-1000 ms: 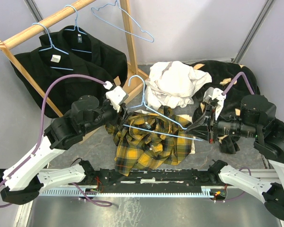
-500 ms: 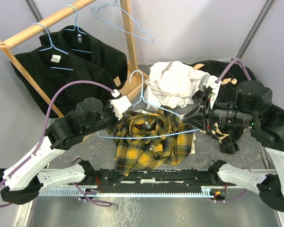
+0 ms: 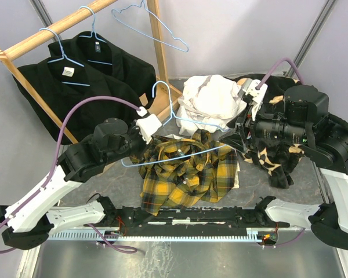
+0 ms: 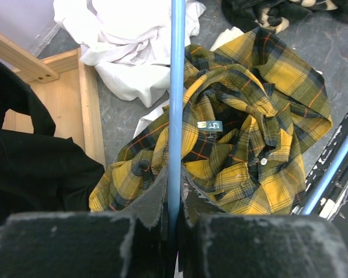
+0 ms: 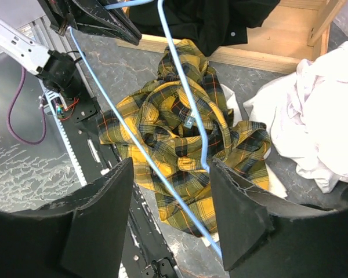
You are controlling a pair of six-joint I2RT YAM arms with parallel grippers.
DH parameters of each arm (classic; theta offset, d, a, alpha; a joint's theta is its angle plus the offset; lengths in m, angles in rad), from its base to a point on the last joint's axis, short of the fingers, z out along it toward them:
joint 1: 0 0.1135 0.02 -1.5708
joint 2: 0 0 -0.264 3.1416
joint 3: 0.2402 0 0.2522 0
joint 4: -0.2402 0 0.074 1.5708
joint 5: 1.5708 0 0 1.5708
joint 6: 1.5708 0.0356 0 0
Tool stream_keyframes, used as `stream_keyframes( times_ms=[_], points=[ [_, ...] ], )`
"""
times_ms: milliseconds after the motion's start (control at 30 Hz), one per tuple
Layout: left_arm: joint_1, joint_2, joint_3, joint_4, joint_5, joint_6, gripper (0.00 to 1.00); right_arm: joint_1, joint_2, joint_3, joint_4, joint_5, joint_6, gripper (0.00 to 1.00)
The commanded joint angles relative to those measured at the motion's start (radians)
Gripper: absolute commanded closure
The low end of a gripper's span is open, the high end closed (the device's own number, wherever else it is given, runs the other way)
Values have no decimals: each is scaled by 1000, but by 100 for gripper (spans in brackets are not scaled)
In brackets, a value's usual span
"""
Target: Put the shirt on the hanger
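The yellow-and-black plaid shirt (image 3: 188, 174) lies crumpled on the grey table between the arms, collar label up (image 4: 209, 125). The light-blue wire hanger (image 3: 174, 116) hangs above it, hook pointing to the back. My left gripper (image 4: 175, 174) is shut on one wire of the hanger (image 4: 175, 87), near its left shoulder (image 3: 140, 149). My right gripper (image 5: 171, 174) is open at the hanger's right end (image 3: 236, 138). The hanger's wires (image 5: 185, 92) pass between the jaws over the shirt (image 5: 180, 139). My left fingertips press on one of them.
A wooden rack (image 3: 52, 29) at back left carries black shirts (image 3: 75, 81) on hangers and one bare hanger (image 3: 151, 23). A cream-white shirt (image 3: 211, 101) and a dark patterned garment (image 3: 278, 156) lie behind and right of the plaid shirt.
The left gripper closed on the hanger. The right gripper opened, let go of the hanger's right end and rose toward the back. The hanger stayed above the shirt.
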Motion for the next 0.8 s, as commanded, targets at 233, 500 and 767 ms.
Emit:
stream_keyframes(
  times_ms=[233,500,767],
  points=[
    [1,25,-35,108,22,98,97,6,75,21,13,0,-38,35],
    [0,0,-81,151,107,240,97,5,117,-37,78,-33,-133,35],
    [0,-16,-114,171,104,279,97,5,199,-58,90,-279,-95,36]
  ],
)
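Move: The hanger's hook neck lies about 16 cm left of the right hand, 6 cm ahead and 4 cm lower. The hanger's right end is just under the right fingers, roughly 1 cm to their right and 3 cm down, and the plaid shirt's collar label lies about 20 cm left, 12 cm ahead and 38 cm below. From the left hand, which already holds the left shoulder bar, that label is some 14 cm right, 9 cm ahead and 28 cm down. The hanger's right shoulder bar is straddled by the open right fingers as that hand goes down and left about 5 cm each, and some 3 cm forward, in along the bar towards the hook neck, turning about 10 degrees. The left hand keeps its pinch on the left shoulder bar, sinks about 2 cm and turns the hanger roughly 10 degrees clockwise. ##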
